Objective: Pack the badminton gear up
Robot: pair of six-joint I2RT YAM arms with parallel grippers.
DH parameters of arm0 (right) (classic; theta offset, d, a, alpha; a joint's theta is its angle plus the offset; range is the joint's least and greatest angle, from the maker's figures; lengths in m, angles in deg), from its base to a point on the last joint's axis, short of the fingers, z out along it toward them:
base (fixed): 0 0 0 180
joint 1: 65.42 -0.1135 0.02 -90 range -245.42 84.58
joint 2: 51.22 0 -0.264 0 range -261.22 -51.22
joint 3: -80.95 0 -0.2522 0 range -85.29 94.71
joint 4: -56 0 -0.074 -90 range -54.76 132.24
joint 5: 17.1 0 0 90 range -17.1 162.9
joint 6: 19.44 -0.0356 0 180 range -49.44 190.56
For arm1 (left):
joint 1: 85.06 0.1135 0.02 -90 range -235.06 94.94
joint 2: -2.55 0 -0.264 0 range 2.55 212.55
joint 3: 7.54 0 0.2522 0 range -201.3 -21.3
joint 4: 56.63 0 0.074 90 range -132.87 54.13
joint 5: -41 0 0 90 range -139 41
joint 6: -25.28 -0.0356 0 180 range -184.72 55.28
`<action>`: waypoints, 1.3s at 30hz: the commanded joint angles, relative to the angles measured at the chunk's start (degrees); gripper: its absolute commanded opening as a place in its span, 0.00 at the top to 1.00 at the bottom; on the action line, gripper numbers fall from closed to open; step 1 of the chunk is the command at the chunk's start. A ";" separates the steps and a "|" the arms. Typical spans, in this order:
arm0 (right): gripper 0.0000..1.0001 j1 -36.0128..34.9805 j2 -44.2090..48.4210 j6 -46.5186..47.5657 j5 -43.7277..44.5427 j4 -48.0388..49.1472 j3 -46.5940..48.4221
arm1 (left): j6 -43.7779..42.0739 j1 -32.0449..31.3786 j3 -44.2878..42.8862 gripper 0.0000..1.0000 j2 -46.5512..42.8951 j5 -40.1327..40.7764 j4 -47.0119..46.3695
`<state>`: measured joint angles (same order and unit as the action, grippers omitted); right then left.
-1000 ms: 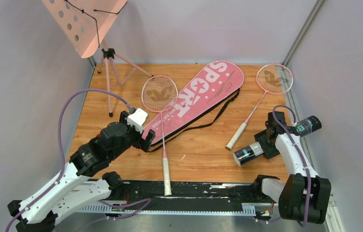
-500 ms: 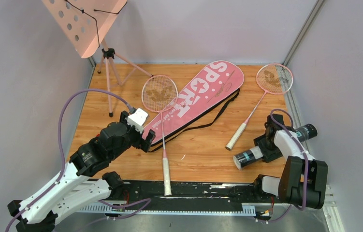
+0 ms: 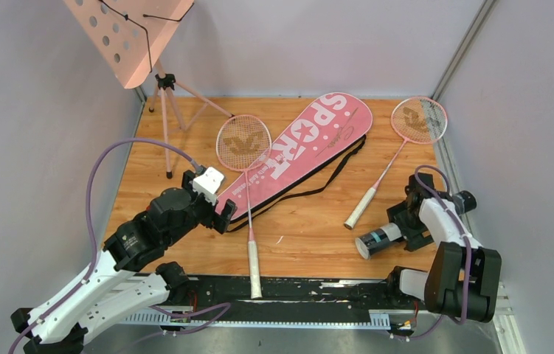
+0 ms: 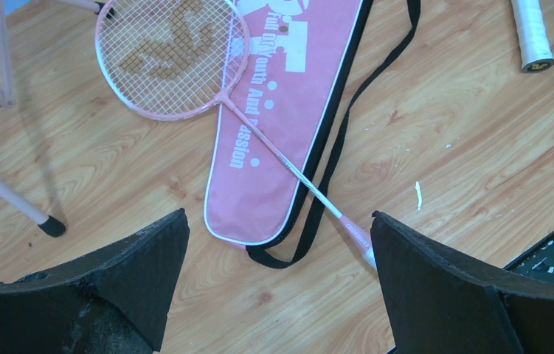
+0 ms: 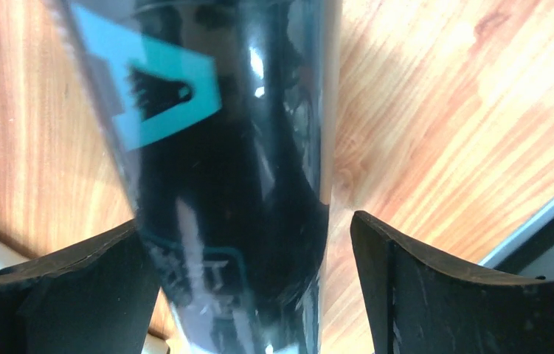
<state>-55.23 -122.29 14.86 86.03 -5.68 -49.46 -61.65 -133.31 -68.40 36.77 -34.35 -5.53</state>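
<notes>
The black tube lies on the wooden floor at the right, its far end by the wall. My right gripper straddles it with jaws open. In the right wrist view the tube rests against the left finger, and a gap shows beside the right finger. The pink bag lettered "SPORT" lies diagonally mid-floor. One pink racket lies partly over its lower end, the other racket at the back right. My left gripper hovers open and empty above the bag's lower end.
A pink perforated music stand on tripod legs stands at the back left; one leg shows in the left wrist view. Grey walls close in on the left, back and right. The bag's black strap trails across the floor.
The right gripper's jaws have widened off the tube. The tube has shifted slightly toward the near edge and lies lower. The left arm has barely moved.
</notes>
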 commanded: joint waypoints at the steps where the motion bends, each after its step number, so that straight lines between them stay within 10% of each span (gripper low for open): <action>1: 0.09 0.25 5.18 -1.47 1.20 -5.24 3.89 | -0.95 0.09 0.06 0.00 -0.39 -1.14 -2.47; 17: 0.18 0.17 21.12 5.66 -5.44 -10.64 13.78 | 1.76 0.18 0.80 0.00 0.28 0.74 -2.98; 29: 0.43 -0.76 29.27 12.19 -47.47 22.55 2.80 | 23.11 0.20 -2.24 0.06 24.03 -1.50 -2.67; 39: 0.48 -17.57 27.68 12.46 -44.26 32.67 -1.00 | 28.18 1.26 1.80 0.26 42.25 -3.98 -12.99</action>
<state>-66.72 -94.94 26.38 41.48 18.67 -49.63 -37.21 -132.94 -67.74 74.34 -37.10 -12.04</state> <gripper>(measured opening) 0.519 0.764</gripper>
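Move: The near racket's handle top lies about 24 cm below the left hand, some 9 cm to its right and 4 cm back; the bag's near end is 4 cm ahead and 4 cm right of that hand, equally low. From the right hand, low around the tube whose middle is about 1 cm ahead and 2 cm right, the handle top is some 50 cm left and 3 cm back; the far racket's handle is about 16 cm left, 5 cm ahead. The right hand's already opened fingers come free of the tube, rising some 17 cm straight up first, then sweeping about 16 cm left and a little forward towards the near racket, narrowing to half open as the wrist swings up from pointing down to forward-left. After a pause the left hand drops 15 cm and edges right towards the racket's handle top, tipping down some 30 degrees, fingers starting to close. ##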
